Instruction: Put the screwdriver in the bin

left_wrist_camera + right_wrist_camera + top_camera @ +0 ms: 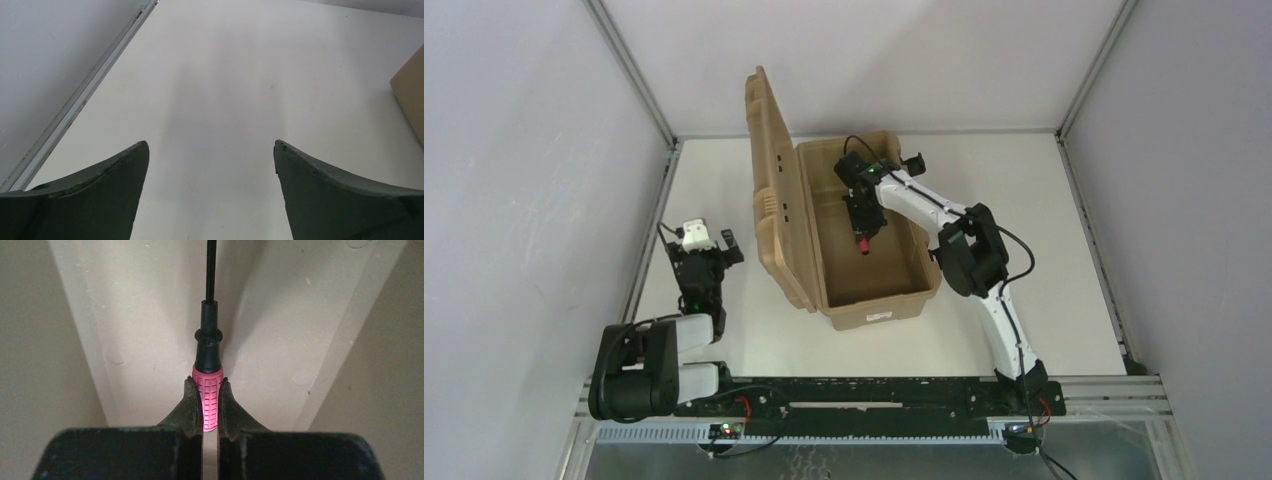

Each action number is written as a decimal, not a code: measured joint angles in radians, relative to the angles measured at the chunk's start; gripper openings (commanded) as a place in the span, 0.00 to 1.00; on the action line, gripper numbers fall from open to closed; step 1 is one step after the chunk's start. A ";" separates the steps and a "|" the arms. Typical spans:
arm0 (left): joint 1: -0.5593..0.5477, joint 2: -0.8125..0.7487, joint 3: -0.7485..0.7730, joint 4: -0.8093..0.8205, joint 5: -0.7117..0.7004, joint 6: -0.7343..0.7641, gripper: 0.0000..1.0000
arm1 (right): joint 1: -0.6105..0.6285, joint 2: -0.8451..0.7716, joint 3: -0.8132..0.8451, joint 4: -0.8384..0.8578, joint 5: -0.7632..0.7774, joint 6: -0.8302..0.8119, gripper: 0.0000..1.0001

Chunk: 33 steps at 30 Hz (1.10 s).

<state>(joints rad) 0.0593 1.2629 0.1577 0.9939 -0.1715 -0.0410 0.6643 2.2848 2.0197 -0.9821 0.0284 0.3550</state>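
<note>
The bin (879, 310) is a tan box with its lid (774, 190) swung open to the left and a white label on its near end. My right gripper (862, 232) reaches down inside it, shut on the screwdriver (863, 243). In the right wrist view the red gridded handle (208, 400) is pinched between the fingers (191, 405), and the black collar and thin dark shaft (211, 270) point away over the bin's inner floor (150, 330). My left gripper (707, 240) rests open over the bare table left of the bin, holding nothing.
White walls enclose the table (1044, 250) on three sides, with metal rails (649, 235) along its edges. In the left wrist view a corner of the bin (412, 95) shows at the right over the white table (215, 100).
</note>
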 measured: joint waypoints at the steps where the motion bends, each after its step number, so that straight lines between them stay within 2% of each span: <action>1: 0.000 0.000 0.000 0.000 0.000 0.000 1.00 | 0.000 0.014 -0.005 0.008 0.000 0.000 0.00; 3: 0.000 0.000 0.000 0.000 0.000 0.000 1.00 | 0.000 0.035 -0.011 0.021 0.002 0.001 0.00; 4: 0.000 0.000 0.000 0.000 0.000 0.000 1.00 | 0.000 0.043 -0.016 0.026 0.003 0.002 0.04; 9: 0.000 0.000 0.000 0.000 0.000 0.000 1.00 | -0.001 0.045 -0.024 0.050 0.008 0.016 0.37; 11: 0.000 0.000 0.000 0.000 0.000 0.000 1.00 | -0.001 0.045 -0.024 0.054 0.010 0.018 0.46; 14: 0.000 0.000 0.000 0.001 0.000 0.000 1.00 | -0.001 0.045 -0.024 0.051 0.014 0.022 0.52; 18: 0.000 0.000 0.000 0.003 0.000 0.000 1.00 | -0.001 0.042 -0.018 0.033 0.016 0.022 0.55; 24: 0.000 0.000 0.000 0.008 0.000 0.000 1.00 | -0.001 -0.009 0.073 -0.032 0.013 0.010 0.70; 29: 0.000 0.000 0.000 0.010 0.000 0.000 1.00 | -0.018 -0.180 0.126 -0.039 -0.013 -0.025 0.78; 33: 0.000 0.000 0.000 0.012 0.000 0.000 1.00 | -0.055 -0.379 0.039 0.049 -0.042 -0.091 0.78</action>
<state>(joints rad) 0.0593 1.2633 0.1577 1.0058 -0.1715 -0.0414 0.6090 1.9057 2.0583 -0.9333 -0.0132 0.2642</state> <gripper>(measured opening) 0.996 0.777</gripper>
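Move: The right hand, with the screwdriver already in its grip, is low inside the bin; the patch of bin floor it is headed for lies straight below, about 4 cm down. The bin's right wall is roughly 11 cm to its right, level front to back, and the near latch some 8 cm back and 15 cm right, both higher than the hand. From the left hand that patch is about 3 cm ahead, 31 cm right and 9 cm lower. Straight down about 2.5 cm with the right hand, to bring the screwdriver onto the bin floor; there it stays put while the fingers open and let go of the handle. Then it climbs ever faster, some 22 cm up out of the bin and away from the screwdriver, fingers still widening, the wrist tilting so the fingertips swing forward and to the left. ##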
